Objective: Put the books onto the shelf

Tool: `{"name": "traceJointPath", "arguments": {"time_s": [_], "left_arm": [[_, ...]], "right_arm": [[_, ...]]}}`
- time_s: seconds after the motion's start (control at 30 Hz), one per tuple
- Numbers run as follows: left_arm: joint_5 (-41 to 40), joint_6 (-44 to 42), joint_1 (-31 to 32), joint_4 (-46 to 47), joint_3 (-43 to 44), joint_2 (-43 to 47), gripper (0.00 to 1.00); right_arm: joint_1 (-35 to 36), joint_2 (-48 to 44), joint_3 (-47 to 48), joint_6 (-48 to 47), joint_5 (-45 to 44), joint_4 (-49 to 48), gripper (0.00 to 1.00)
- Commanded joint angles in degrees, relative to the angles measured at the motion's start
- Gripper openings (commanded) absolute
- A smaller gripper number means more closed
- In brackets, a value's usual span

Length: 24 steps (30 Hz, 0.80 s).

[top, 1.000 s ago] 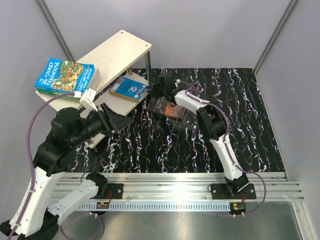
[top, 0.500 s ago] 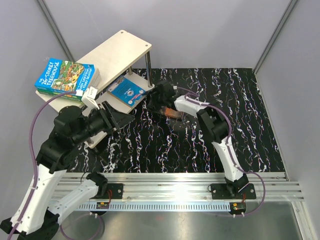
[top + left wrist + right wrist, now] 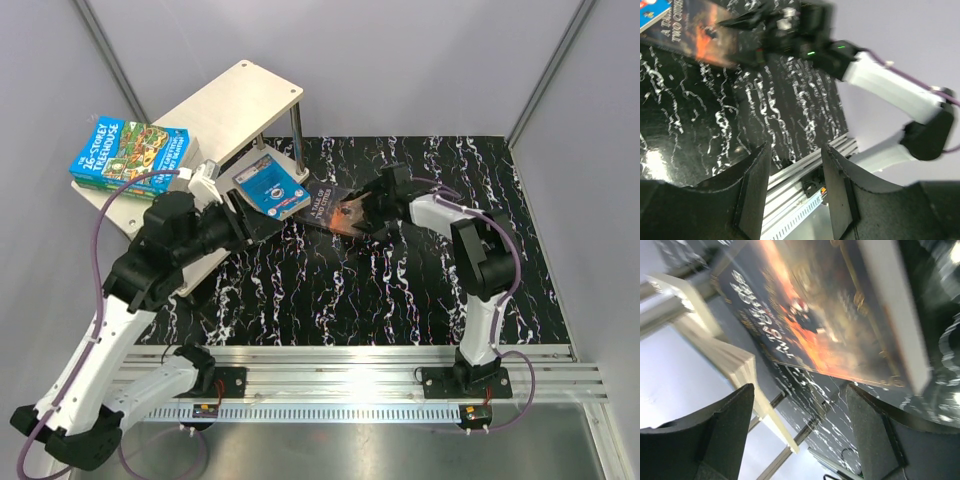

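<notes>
A dark brown-black book (image 3: 330,208) lies on the black marbled table, right of the shelf (image 3: 230,105). A blue book (image 3: 268,187) rests on the shelf's lower board. A stack of green and blue Treehouse books (image 3: 130,152) sits on the left end of the top board. My right gripper (image 3: 372,207) stands open at the dark book's right edge. In the right wrist view the dark book (image 3: 830,315) fills the frame just beyond that open gripper (image 3: 800,430), with nothing between the fingers. My left gripper (image 3: 248,222) hovers by the lower board, open and empty (image 3: 792,190).
In the left wrist view the dark book (image 3: 695,30) and the right arm (image 3: 880,75) lie ahead across the table. A metal rail (image 3: 350,365) runs along the near edge. Grey walls close in the back and sides. The shelf's pale board edge (image 3: 735,365) is close on the right wrist's left.
My right gripper has opened and drawn back to the right, from the blue book to the dark book. The blue book has turned a little on the lower board. My left arm moved only a little by the shelf.
</notes>
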<state>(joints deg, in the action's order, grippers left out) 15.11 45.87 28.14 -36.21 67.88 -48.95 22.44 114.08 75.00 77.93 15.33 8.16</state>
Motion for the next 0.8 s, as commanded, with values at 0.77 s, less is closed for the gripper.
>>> {"name": "traceJointPath", "arguments": {"time_s": [0.77], "left_arm": [[-14.8,-17.8,3.4,2.2,12.8,-46.5,0.45]], "right_arm": [[-9.5,-10.0,-3.1,-21.5,5.8,15.2,0.78]]}}
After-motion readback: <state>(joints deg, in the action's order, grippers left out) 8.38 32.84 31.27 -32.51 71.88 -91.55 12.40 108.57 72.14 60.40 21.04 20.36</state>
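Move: From the left hand, the Tale of Two Cities book lies flat on the table about 24 cm ahead, 14 cm to the right and 33 cm below. The blue book, on the lower shelf, is some 25 cm ahead, 5 cm left and 25 cm below that hand. From the right hand, just over its right-hand part, the Tale book's middle is about 7 cm left, 2 cm ahead and 5 cm below. No grip yet: the left hand swoops down about 21 cm while reaching 11 cm forward and 5 cm right towards the near left end of the Tale book, its fingers half open and tilting some 35 degrees to point more steeply down. The right hand, open, lifts about 3 cm and sinks again while drawing off 8 cm to the right, clear of the book's right edge, and slightly back. ##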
